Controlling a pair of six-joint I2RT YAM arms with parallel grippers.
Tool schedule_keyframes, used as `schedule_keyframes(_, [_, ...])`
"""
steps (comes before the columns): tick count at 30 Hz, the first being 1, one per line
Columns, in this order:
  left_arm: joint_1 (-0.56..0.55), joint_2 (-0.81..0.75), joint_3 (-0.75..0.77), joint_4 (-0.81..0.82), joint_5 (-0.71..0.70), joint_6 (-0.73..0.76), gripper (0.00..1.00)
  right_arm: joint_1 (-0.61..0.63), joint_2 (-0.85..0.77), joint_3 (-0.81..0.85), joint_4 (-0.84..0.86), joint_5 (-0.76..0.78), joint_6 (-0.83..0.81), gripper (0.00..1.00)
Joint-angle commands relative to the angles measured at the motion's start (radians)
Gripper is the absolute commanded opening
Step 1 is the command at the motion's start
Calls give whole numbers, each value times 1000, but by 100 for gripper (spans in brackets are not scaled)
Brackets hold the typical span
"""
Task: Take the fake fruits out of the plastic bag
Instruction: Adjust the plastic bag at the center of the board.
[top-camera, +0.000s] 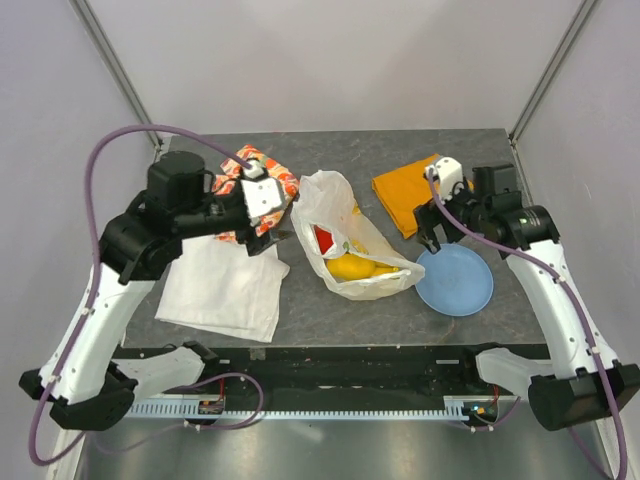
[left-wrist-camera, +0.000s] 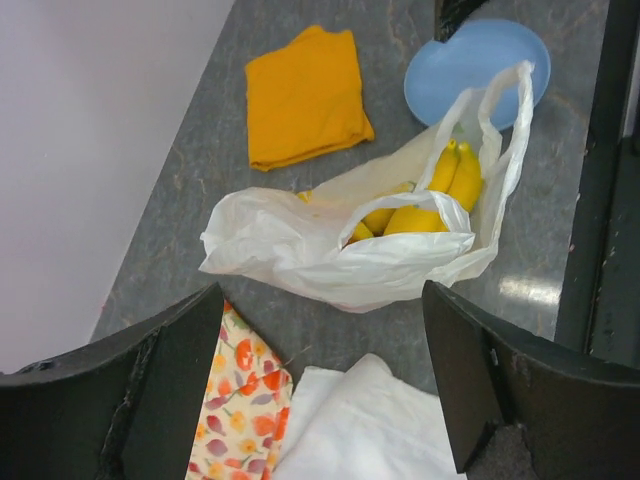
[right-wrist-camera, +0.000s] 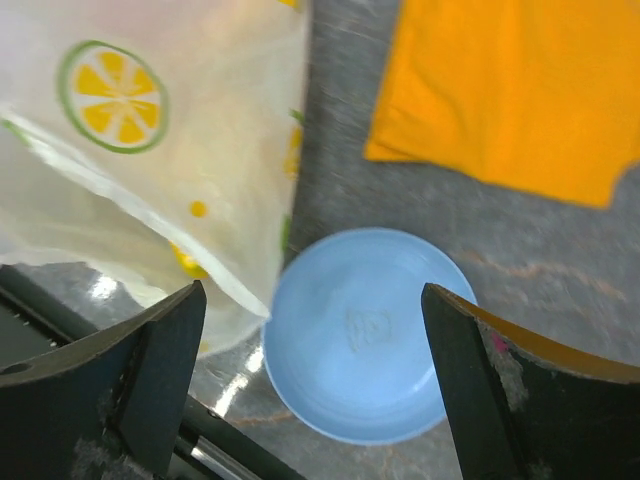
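Note:
The white plastic bag (top-camera: 345, 235) lies crumpled mid-table with its mouth open. Yellow bananas (top-camera: 355, 267) and a red fruit (top-camera: 325, 240) show inside it. In the left wrist view the bananas (left-wrist-camera: 440, 195) lie in the bag (left-wrist-camera: 330, 250) near its handles. My left gripper (top-camera: 275, 240) hovers open just left of the bag, nothing between its fingers (left-wrist-camera: 322, 300). My right gripper (top-camera: 437, 240) is open above the blue plate, right of the bag, and holds nothing (right-wrist-camera: 312, 300). A lemon slice (right-wrist-camera: 112, 95) is printed on the bag wall (right-wrist-camera: 200, 200).
A light-blue plate (top-camera: 455, 282) sits right of the bag. An orange cloth (top-camera: 408, 190) lies behind it. A white cloth (top-camera: 225, 285) and a floral cloth (top-camera: 270, 170) lie to the left, under my left arm. The table's front edge (top-camera: 330, 350) runs close in front of the bag.

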Motion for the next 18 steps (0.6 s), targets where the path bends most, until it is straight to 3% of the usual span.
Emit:
schedule_keyframes(1, [-131, 81, 39, -86, -172, 201, 87, 99, 67, 70, -12, -113, -58, 97])
schedule_keyframes(5, [-207, 111, 76, -127, -157, 254, 87, 173, 87, 54, 22, -120, -40, 97])
schedule_keyframes(9, [-360, 125, 77, -196, -206, 345, 86, 228, 102, 31, 8, -159, -30, 98])
schedule_keyframes(12, [-424, 144, 18, -232, -284, 435, 77, 288, 114, -15, 7, -162, -32, 97])
schedule_keyframes(15, [-425, 163, -47, -186, -324, 486, 62, 340, 133, -69, 46, -127, -17, 97])
schedule_keyframes(18, [-421, 167, -117, -82, -399, 503, 32, 358, 156, -117, 147, 13, 58, 98])
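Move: The plastic bag's middle lies about 18 cm to the right hand's left, 2 cm ahead and 17 cm below; the blue plate is almost under that hand, 3 cm back and 3 cm right, and the orange cloth 17 cm ahead, 6 cm left. From the left hand the bag is some 13 cm right, 8 cm ahead and 32 cm down, the white cloth 16 cm left and 2 cm ahead, the floral cloth 24 cm ahead, 9 cm left. Both hands close in on the bag. The left sinks some 9 cm while shifting right and a bit back, its fingers swinging clockwise and tipping down, then half closing above the bag's left rim; whether they have caught plastic can't be seen. The right sweeps about 10 cm left, then also back and down over the bag's right end, turning counter-clockwise, fingers wide open. ##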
